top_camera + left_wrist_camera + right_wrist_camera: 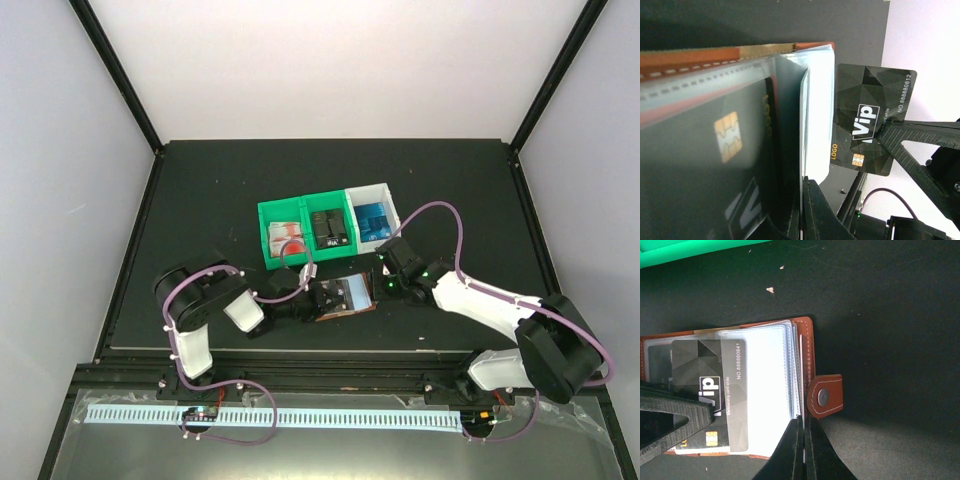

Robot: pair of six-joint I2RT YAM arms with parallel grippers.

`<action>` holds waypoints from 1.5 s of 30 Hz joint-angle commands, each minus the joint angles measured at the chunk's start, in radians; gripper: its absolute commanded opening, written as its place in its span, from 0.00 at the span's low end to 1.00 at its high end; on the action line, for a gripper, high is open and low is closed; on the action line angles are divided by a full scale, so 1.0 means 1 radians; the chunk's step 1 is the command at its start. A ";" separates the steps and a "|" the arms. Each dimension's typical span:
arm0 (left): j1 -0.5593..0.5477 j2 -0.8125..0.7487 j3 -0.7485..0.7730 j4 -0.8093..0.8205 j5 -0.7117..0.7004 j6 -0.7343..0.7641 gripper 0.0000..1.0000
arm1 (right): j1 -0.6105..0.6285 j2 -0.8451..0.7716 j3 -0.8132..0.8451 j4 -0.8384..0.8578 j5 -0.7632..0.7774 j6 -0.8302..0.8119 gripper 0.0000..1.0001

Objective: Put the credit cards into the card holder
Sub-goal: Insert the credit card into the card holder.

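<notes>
The reddish-brown card holder (345,297) lies open on the dark table between both grippers. My left gripper (804,182) is shut on one clear pocket leaf of the card holder (690,57); a black credit card (725,150) sits in a pocket beside it. My right gripper (803,419) is shut on a black VIP credit card, seen edge-on, next to the snap tab (826,396). Another black VIP credit card (710,357) lies against the clear leaves, overlapped by the left finger (675,412). In the left wrist view the VIP card in my right gripper pokes out past a leaf. How deep it sits I cannot tell.
Behind the card holder stand a green bin (264,235) and a white bin (368,190). They hold red-and-white cards (290,235), black cards (330,230) and blue cards (376,222). A corner of the green bin (670,250) shows in the right wrist view.
</notes>
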State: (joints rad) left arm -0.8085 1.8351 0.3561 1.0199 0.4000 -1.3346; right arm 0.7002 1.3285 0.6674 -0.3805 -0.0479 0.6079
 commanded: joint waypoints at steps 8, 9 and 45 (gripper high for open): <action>-0.023 0.092 0.048 0.062 0.005 0.004 0.03 | 0.012 0.005 -0.046 0.014 -0.024 0.014 0.01; -0.024 0.088 0.050 0.053 0.003 0.011 0.04 | 0.012 0.003 -0.047 0.016 -0.027 0.015 0.01; -0.089 -0.411 0.235 -1.080 -0.306 0.369 0.84 | 0.013 -0.018 -0.044 0.058 -0.072 0.009 0.01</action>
State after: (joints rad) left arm -0.8925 1.4570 0.5621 0.0719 0.1387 -1.0252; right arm 0.7074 1.3090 0.6178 -0.3279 -0.1154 0.6189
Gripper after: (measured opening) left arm 0.841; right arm 0.015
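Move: My left hand still pinches the grey VIP card, partly in a clear pocket of the card holder. That pocket's middle lies about 3 cm to my left hand's right, 1 cm ahead and 1 cm below, and from my right hand about 6 cm left, 1 ahead and 4 below. From my left hand, the spare card in my right fingers stands some 8 cm right and 2 ahead; the green box is about 15 cm ahead and 6 left. With my left fingers I slide the grey card about 2 cm to the right into the clear pocket, opening wide partway and rising a little. Then I turn back left about 5 cm while tilting the hand some 30 degrees so the fingertips dip, open fingers straddling the card and the holder's right edge. My right hand keeps its card pinched and eases back about 1 cm. ##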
